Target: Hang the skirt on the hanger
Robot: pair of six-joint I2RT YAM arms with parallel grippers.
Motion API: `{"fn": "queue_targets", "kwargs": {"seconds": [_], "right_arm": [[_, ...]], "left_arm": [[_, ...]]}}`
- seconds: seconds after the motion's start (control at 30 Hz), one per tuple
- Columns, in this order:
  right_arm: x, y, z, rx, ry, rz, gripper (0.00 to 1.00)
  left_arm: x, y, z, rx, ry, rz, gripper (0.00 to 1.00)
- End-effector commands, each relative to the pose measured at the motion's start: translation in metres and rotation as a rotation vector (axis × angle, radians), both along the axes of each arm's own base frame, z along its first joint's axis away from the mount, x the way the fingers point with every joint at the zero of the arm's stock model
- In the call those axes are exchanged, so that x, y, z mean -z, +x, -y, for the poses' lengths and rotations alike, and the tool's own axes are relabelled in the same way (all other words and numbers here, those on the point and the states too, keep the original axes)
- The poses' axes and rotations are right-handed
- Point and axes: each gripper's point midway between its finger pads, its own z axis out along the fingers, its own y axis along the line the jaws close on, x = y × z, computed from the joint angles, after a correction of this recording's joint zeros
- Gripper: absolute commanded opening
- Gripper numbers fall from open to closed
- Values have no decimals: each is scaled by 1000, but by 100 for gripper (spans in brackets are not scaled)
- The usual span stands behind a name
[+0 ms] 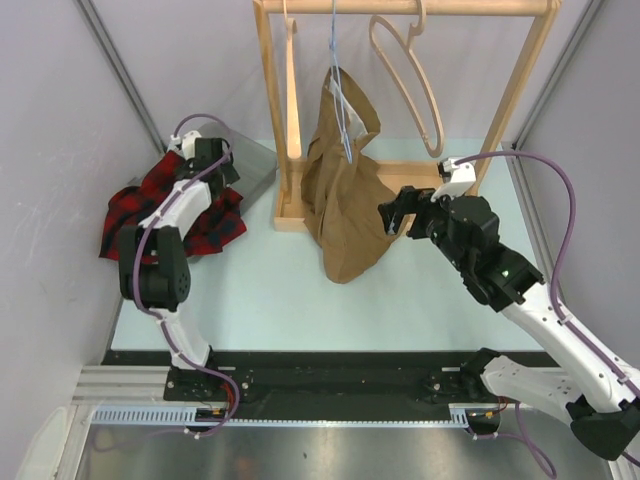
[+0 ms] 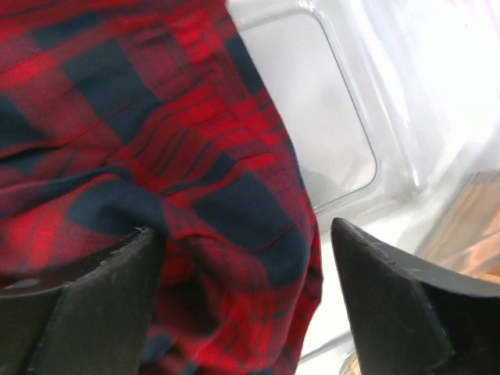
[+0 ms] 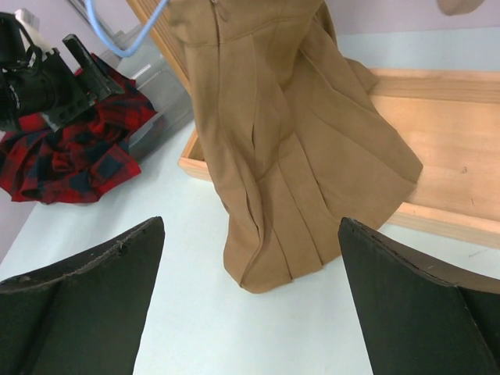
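A tan skirt (image 1: 345,200) (image 3: 289,156) hangs from a blue wire hanger (image 1: 340,105) (image 3: 125,39) on the wooden rack, and its hem reaches the table. At the far left lies a crumpled red and navy plaid skirt (image 1: 125,210) (image 2: 156,156) (image 3: 70,156). My left gripper (image 1: 222,168) (image 2: 244,230) stands open right over the plaid cloth, a fold of which bulges between the fingers. My right gripper (image 1: 395,215) (image 3: 251,223) is open just right of the tan skirt, with nothing between its fingers.
The wooden rack (image 1: 275,110) has a low tray base (image 3: 437,156) and carries two bare wooden hangers (image 1: 410,80). A clear plastic bin (image 1: 255,165) (image 2: 328,117) sits between the plaid skirt and the rack. Grey walls close in on both sides.
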Motion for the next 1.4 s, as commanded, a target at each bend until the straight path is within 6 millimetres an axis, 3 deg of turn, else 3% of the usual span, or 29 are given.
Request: {"fn": "queue_targets", "kwargs": {"seconds": [0.0,0.07,0.1,0.17,0.2,0.33,0.37,0.43,0.47,0.57,0.6,0.8,0.9,0.93,1.0,1.03,1.13,1.17,1.37], "right_arm": [[-9,11,-3,-5,29,18,98],[-11,15,0,-1,26,18,97],[-11,16,0,0,26,17,97],[-13,17,3,1,27,22,97],[-13,18,4,3,26,23,96],[-16,19,4,-8,32,31,96],[-16,19,5,-7,33,32,96],[-16,19,7,-4,35,34,96],[-17,18,8,-2,37,38,96],[-20,17,10,-3,43,49,96],[-21,16,11,-1,45,52,96],[-25,14,14,1,51,60,96],[-27,12,15,-2,59,63,96],[-30,10,16,-2,63,68,96],[-32,9,17,2,68,71,96],[-34,7,19,3,72,77,96],[-34,4,21,8,77,74,96],[-36,2,23,12,81,79,96],[-38,-8,29,17,100,79,96]], "left_arm": [[8,22,12,66,-41,-13,71],[13,22,16,80,-66,-23,56],[14,21,17,81,-72,-24,36],[9,19,21,99,-89,-13,21],[6,18,22,107,-92,-9,0],[-26,8,24,131,-92,42,0],[-51,3,25,143,-93,93,0],[-75,-6,26,157,-89,135,0],[-106,-15,26,164,-85,197,0],[-149,-34,29,200,-74,276,0],[-173,-49,31,222,-77,324,0],[-255,-112,51,410,-38,476,0],[-289,-143,79,593,-61,563,0],[-307,-164,94,690,-71,620,0],[-322,-186,111,805,-80,672,0],[-332,-207,127,910,-96,704,0],[-337,-233,145,1034,-138,723,0],[-341,-251,155,1114,-158,742,0],[-364,-302,174,1259,-218,847,0]]}}
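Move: The middle of the crumpled red plaid skirt lies about 8 cm back from the left hand, 6 cm to its left and some 8 cm below, its far right part right under the open fingers. The clear bin is about 7 cm to this hand's right, 3 cm ahead and 11 cm down; the rack's left post some 18 cm right and 3 cm back. The hung brown skirt is roughly 30 cm right and 10 cm back. From the right hand the plaid skirt is about 48 cm left, 11 cm ahead, 28 cm below. Down about 3 cm and slightly forward, the left hand sinks into the plaid skirt and shuts its wide-open fingers, pinching a fold. Keeping that pinch, it then sweeps up some 35 cm and back towards the robot, drifting right, while the wrist swings clockwise and its fingers tip up from pointing down. ##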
